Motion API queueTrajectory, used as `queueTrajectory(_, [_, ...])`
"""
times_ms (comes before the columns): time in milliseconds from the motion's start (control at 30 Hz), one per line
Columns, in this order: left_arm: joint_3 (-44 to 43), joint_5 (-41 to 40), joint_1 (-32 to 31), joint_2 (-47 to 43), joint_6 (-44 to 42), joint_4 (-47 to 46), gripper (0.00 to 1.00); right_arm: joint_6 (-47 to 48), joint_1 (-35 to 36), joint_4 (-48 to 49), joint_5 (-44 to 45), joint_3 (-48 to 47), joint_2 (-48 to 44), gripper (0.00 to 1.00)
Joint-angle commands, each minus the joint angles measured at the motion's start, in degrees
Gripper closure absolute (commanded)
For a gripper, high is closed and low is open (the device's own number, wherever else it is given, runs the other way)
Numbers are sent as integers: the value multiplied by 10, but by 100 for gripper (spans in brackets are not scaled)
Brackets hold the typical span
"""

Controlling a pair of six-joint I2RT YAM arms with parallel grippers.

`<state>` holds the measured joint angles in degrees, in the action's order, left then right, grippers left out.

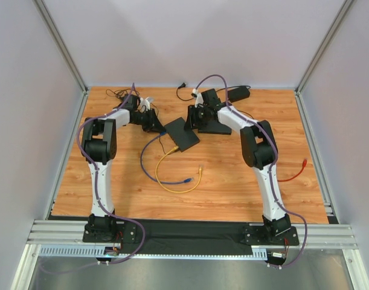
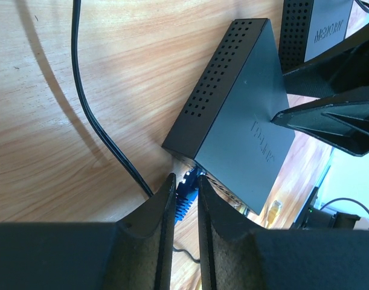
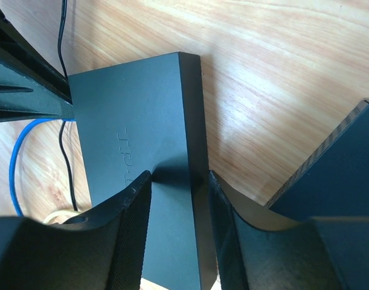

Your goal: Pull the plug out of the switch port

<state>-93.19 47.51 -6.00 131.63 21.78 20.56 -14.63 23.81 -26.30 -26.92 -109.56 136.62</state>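
Note:
The black switch (image 1: pixel 182 134) lies on the wooden table between both arms. A blue plug (image 2: pixel 184 202) sits in a port on its front edge, and its blue cable (image 1: pixel 166 179) runs toward the near side. My left gripper (image 2: pixel 186 181) is closed narrowly on the plug's blue boot, right at the port; it also shows in the top view (image 1: pixel 155 125). My right gripper (image 3: pixel 178 178) is partly open over the far edge of the switch (image 3: pixel 130 109), one finger on its top face and one beside its side wall; it also shows in the top view (image 1: pixel 194 121).
A second black box (image 1: pixel 214 121) lies just to the right of the switch, close to my right gripper. A yellow cable (image 1: pixel 172 181) loops in front of the switch. A red cable (image 1: pixel 296 172) lies at the right. A thin black cable (image 2: pixel 93 115) runs beside the left fingers.

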Motion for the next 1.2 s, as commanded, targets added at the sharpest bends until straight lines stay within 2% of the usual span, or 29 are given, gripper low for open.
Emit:
queueTrajectory(0, [-17, -30, -9, 13, -2, 16, 86, 26, 9, -16, 63, 6, -17, 56])
queueTrajectory(200, [-12, -44, -13, 7, -13, 33, 91, 29, 13, 5, 78, 19, -35, 50])
queueTrajectory(333, [-7, -58, -13, 4, -13, 34, 92, 49, 33, 7, 164, 29, -63, 50])
queueTrajectory(367, [-7, -58, -14, 4, -12, 34, 96, 68, 41, 3, 186, 27, -74, 49])
queueTrajectory(467, [-8, -64, -16, 6, -12, 37, 97, 111, 58, -19, 203, 11, -84, 42])
queueTrajectory(533, [-9, -65, -16, 6, -13, 39, 98, 130, 76, -41, 213, -2, -86, 32])
queueTrajectory(733, [-9, -73, -17, 6, -14, 41, 100, 206, 123, -89, 257, -47, -63, 22])
queueTrajectory(1167, [-8, -74, -17, 6, -15, 42, 100, 202, 141, -117, 254, -99, 4, 26])
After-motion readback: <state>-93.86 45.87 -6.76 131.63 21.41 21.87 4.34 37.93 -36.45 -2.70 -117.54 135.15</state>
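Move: The switch that the right hand goes for has its middle about 2 cm back and 3 cm left of that hand and 1 cm lower; the right fingers straddle its far right edge. From the same hand the blue plug is 9 cm left and 1 cm back, the yellow plug 5 cm left and 7 cm back, the second box 8 cm right and 1 cm ahead. The left hand already pinches the blue plug; the switch's middle is about 6 cm right and 1 cm back of it. The switch's far right edge is left by the right fingers, which come up some 4 cm and swing about 5 cm left and 3 cm back over its top towards the port side, then start down again by 1 to 2 cm. On the way they open wide and the wrist turns roughly 30 degrees to point more steeply down, while the left hand stays put and keeps its pinch on the blue plug. ##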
